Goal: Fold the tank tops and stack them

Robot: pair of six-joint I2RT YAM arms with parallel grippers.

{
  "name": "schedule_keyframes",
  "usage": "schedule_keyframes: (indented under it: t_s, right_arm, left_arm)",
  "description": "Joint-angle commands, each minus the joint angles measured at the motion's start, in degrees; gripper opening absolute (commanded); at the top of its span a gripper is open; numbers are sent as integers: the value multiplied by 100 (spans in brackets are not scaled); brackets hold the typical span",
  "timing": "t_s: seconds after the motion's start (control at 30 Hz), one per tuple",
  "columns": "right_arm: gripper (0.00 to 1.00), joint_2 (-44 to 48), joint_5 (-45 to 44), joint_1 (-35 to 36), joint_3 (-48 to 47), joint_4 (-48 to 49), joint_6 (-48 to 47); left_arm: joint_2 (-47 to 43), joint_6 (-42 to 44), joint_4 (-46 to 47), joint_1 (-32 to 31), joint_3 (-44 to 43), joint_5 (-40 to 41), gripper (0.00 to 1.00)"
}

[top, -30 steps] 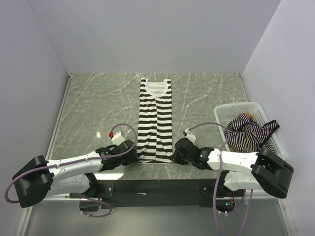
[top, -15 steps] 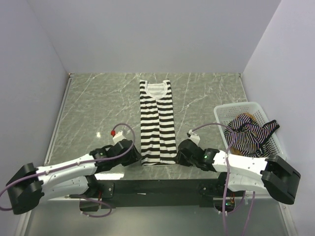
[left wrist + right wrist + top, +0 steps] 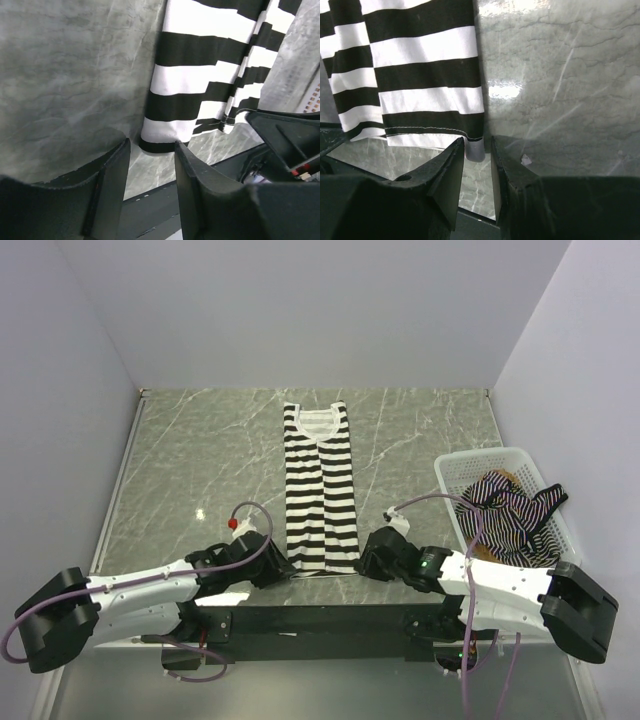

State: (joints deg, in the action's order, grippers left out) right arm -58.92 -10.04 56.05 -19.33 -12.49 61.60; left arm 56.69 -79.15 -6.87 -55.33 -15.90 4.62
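Note:
The black-and-white striped tank top (image 3: pixel 319 490) lies flat in a long narrow strip down the middle of the table, neckline at the far end. My left gripper (image 3: pixel 281 568) is at its near left hem corner and my right gripper (image 3: pixel 368 558) at its near right corner. In the left wrist view the striped tank top (image 3: pixel 200 80) ends just at the tips of the open left gripper (image 3: pixel 152 150). In the right wrist view the striped tank top's (image 3: pixel 420 50) hem corner sits at the mouth of the open right gripper (image 3: pixel 477 150). The thin-striped top (image 3: pixel 505 515) and the tan-brown top (image 3: pixel 499 479) are bundled in the basket.
The white mesh basket (image 3: pixel 470 459) stands at the right side of the table, with a dark strap hanging over its far right rim. The table's near edge and a black rail run just under both grippers. Grey walls close in the left, back and right.
The right gripper has opened at the hem corner and the left has opened a little wider. The top's near end has shifted slightly right, and both grippers have moved with it.

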Motion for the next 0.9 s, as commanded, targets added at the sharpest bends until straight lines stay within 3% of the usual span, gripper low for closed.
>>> schedule_keyframes:
  t_s: [0.0,0.3,0.4,0.53,0.63,0.87]
  right_arm:
    - [36,-23,99,72,210,-96,71]
    - [32,-146,169,108,255,106,141]
    - [27,-173,161,125,272,107,159]
    - [8,-59,65,151,219,-42,124]
    - [1,81,-50,222,123,-271,124]
    - [0,609,-700,1029,-386,-1394,501]
  left_arm:
    - [36,-223,301,-22,166,-93,47]
    - [351,-232,133,-30,149,56,41]
    - [554,-162,186,-22,105,83,33]
    - [563,5,143,-22,44,126,14]
    - [493,268,-93,-74,-158,127,1]
    - [62,199,-1200,-900,-712,547,0]
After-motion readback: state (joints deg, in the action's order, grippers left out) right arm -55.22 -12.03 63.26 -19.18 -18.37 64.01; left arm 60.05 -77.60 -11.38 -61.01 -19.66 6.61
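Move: The hem's left corner sits at the left fingertips, some 1 cm to the right and 1 cm lower; its right corner is about 19 cm to that hand's right. For the right hand, the hem's right corner is between the fingertips, about 1 cm to its left. The neckline lies roughly 44 cm ahead and 10 cm left of the right hand, the basket some 17 cm ahead and 42 cm right, the table's front edge about 8 cm back. Sinking about 1 cm and easing slightly right, the left hand shuts its half-open fingers on the hem's left corner, while the right, edging barely left, closes on the right corner from a narrower gap. Once pinched, both draw the hem straight back towards the table's front edge, about 2 cm on the left and 2 to 3 cm on the right, still gathering way. ##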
